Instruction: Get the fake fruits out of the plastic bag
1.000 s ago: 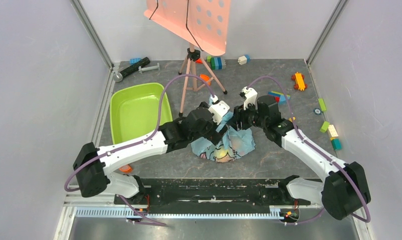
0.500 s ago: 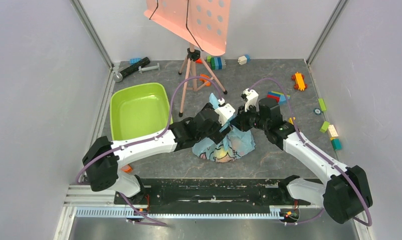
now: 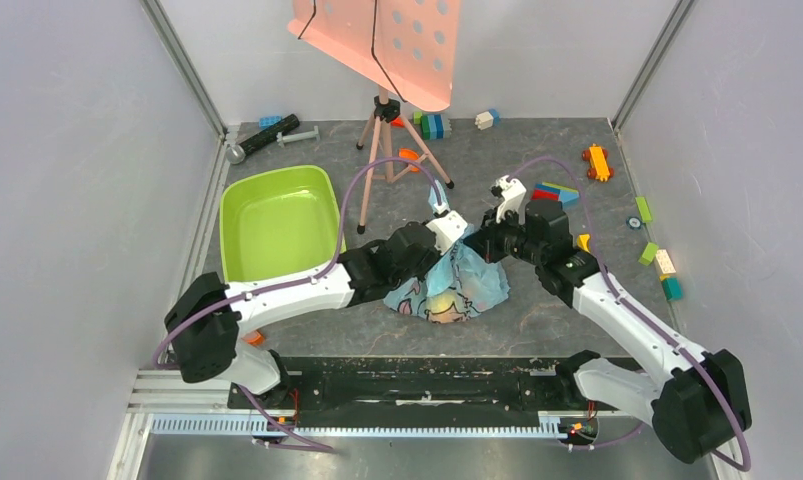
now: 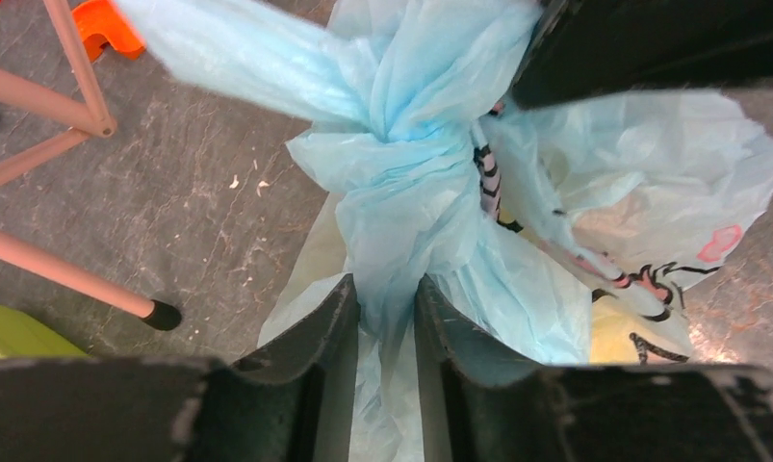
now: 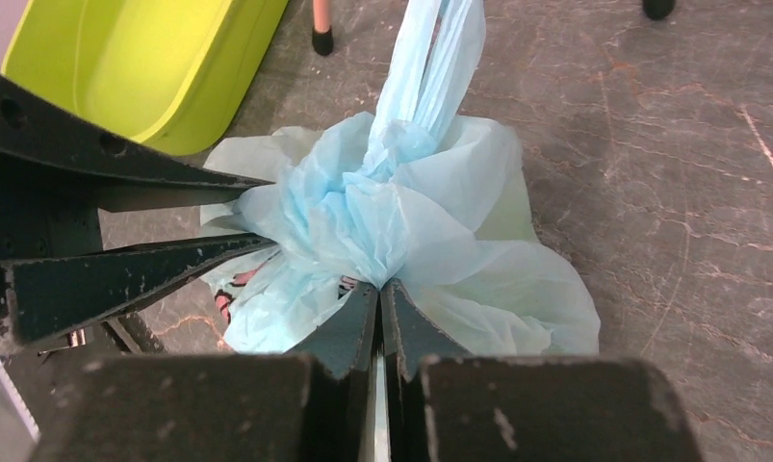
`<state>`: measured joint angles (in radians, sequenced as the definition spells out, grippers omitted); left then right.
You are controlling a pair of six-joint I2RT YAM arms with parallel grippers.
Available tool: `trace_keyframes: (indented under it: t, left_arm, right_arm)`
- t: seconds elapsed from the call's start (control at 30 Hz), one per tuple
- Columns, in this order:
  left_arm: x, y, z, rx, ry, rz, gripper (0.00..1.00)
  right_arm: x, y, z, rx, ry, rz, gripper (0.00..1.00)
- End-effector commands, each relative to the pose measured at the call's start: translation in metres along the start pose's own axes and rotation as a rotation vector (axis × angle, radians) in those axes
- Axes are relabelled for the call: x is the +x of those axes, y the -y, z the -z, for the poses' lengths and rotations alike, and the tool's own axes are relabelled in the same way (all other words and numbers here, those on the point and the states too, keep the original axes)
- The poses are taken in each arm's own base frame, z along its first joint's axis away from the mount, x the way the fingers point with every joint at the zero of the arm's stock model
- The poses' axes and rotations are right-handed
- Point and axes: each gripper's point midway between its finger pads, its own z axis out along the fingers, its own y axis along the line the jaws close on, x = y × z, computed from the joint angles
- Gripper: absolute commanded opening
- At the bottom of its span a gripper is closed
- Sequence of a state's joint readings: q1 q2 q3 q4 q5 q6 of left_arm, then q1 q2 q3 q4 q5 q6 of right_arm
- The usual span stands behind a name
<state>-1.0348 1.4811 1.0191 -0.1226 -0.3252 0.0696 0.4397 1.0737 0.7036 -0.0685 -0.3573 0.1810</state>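
Observation:
The light-blue plastic bag (image 3: 455,285) lies on the grey table between both arms, its top tied in a knot (image 4: 401,144). My left gripper (image 4: 387,289) is closing on the bunched neck just below the knot. My right gripper (image 5: 379,289) is shut, pinching a fold of the bag's film (image 5: 363,221) on the opposite side. The left gripper's fingers (image 5: 122,269) show at the left of the right wrist view. The fake fruits stay inside the bag. Only a yellowish shape (image 4: 623,337) shows through the film beside the printed face.
A lime-green tub (image 3: 277,220) stands left of the bag. A pink stand on a tripod (image 3: 387,130) rises just behind it, with its legs (image 4: 64,96) close to the bag. Toy bricks (image 3: 662,265) and an orange car (image 3: 598,160) lie at the right.
My left gripper moved down onto the bag's top and began closing on its neck. My right gripper closed on the bag's film and shifted slightly right.

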Motion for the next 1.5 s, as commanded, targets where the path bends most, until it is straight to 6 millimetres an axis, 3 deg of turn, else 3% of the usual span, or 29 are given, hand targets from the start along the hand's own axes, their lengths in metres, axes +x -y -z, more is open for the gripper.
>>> trace_keyframes:
  t: [0.0, 0.3, 0.47, 0.9, 1.0, 1.1, 1.2, 1.27, 1.33, 1.47]
  left_arm:
    - [-0.013, -0.018, 0.014, -0.075, 0.066, 0.004, 0.31]
    - [-0.012, -0.041, 0.047, -0.133, 0.175, 0.190, 0.15]
    - [-0.008, -0.048, 0.063, -0.139, 0.243, 0.294, 0.05]
    - [0.010, -0.060, 0.088, -0.118, 0.332, 0.487, 0.03]
    - [0.009, -0.056, 0.088, -0.081, 0.337, 0.481, 0.03]
    - [0.001, -0.050, 0.089, -0.036, 0.349, 0.450, 0.02]
    - [-0.008, -0.047, 0.090, -0.010, 0.356, 0.417, 0.02]
    - [-0.014, -0.048, 0.091, -0.007, 0.354, 0.397, 0.02]
    - [-0.018, -0.048, 0.092, -0.001, 0.350, 0.377, 0.02]
    - [-0.029, -0.050, 0.098, 0.012, 0.356, 0.356, 0.02]
  right_arm:
    - [-0.020, 0.014, 0.010, 0.094, 0.094, -0.036, 0.01]
    - [-0.024, 0.066, 0.039, 0.302, 0.205, -0.172, 0.00]
    - [-0.014, 0.084, 0.052, 0.348, 0.245, -0.271, 0.00]
    - [0.013, 0.095, 0.051, 0.340, 0.257, -0.463, 0.04]
    - [0.011, 0.090, 0.052, 0.311, 0.258, -0.445, 0.16]
    - [0.000, 0.083, 0.057, 0.280, 0.276, -0.332, 0.50]
    - [-0.018, 0.080, 0.070, 0.286, 0.316, -0.172, 0.76]
    - [-0.031, 0.077, 0.079, 0.296, 0.350, -0.067, 0.82]
    - [-0.046, 0.071, 0.087, 0.280, 0.386, 0.028, 0.81]
    - [-0.065, 0.039, 0.088, 0.120, 0.414, 0.270, 0.80]
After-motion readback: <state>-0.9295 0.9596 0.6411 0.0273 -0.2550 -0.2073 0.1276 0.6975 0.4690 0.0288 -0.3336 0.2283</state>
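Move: Both hands are at the blue plastic bag's gathered top. The knot lies about 2 cm ahead and 2 cm right of the left hand, and about 1 cm ahead and 2 cm left of the right hand, at fingertip height. The bag's body sits some 10 cm below the left hand, 6 cm back and 2 cm right. The near tripod foot is about 15 cm left and 4 ahead of that hand, with the green tray 32 cm left and 5 ahead. The left fingers finish closing on the bag's gathered film and drag it about 9 cm left and a few up, rolling some 25 degrees so their left side sinks, then ease 2 cm back right. The right fingers, already shut on the film, pull roughly 10 cm right, turning clockwise about 30 degrees and sinking 3 cm, then open wide, let go and rise about 5 cm. ##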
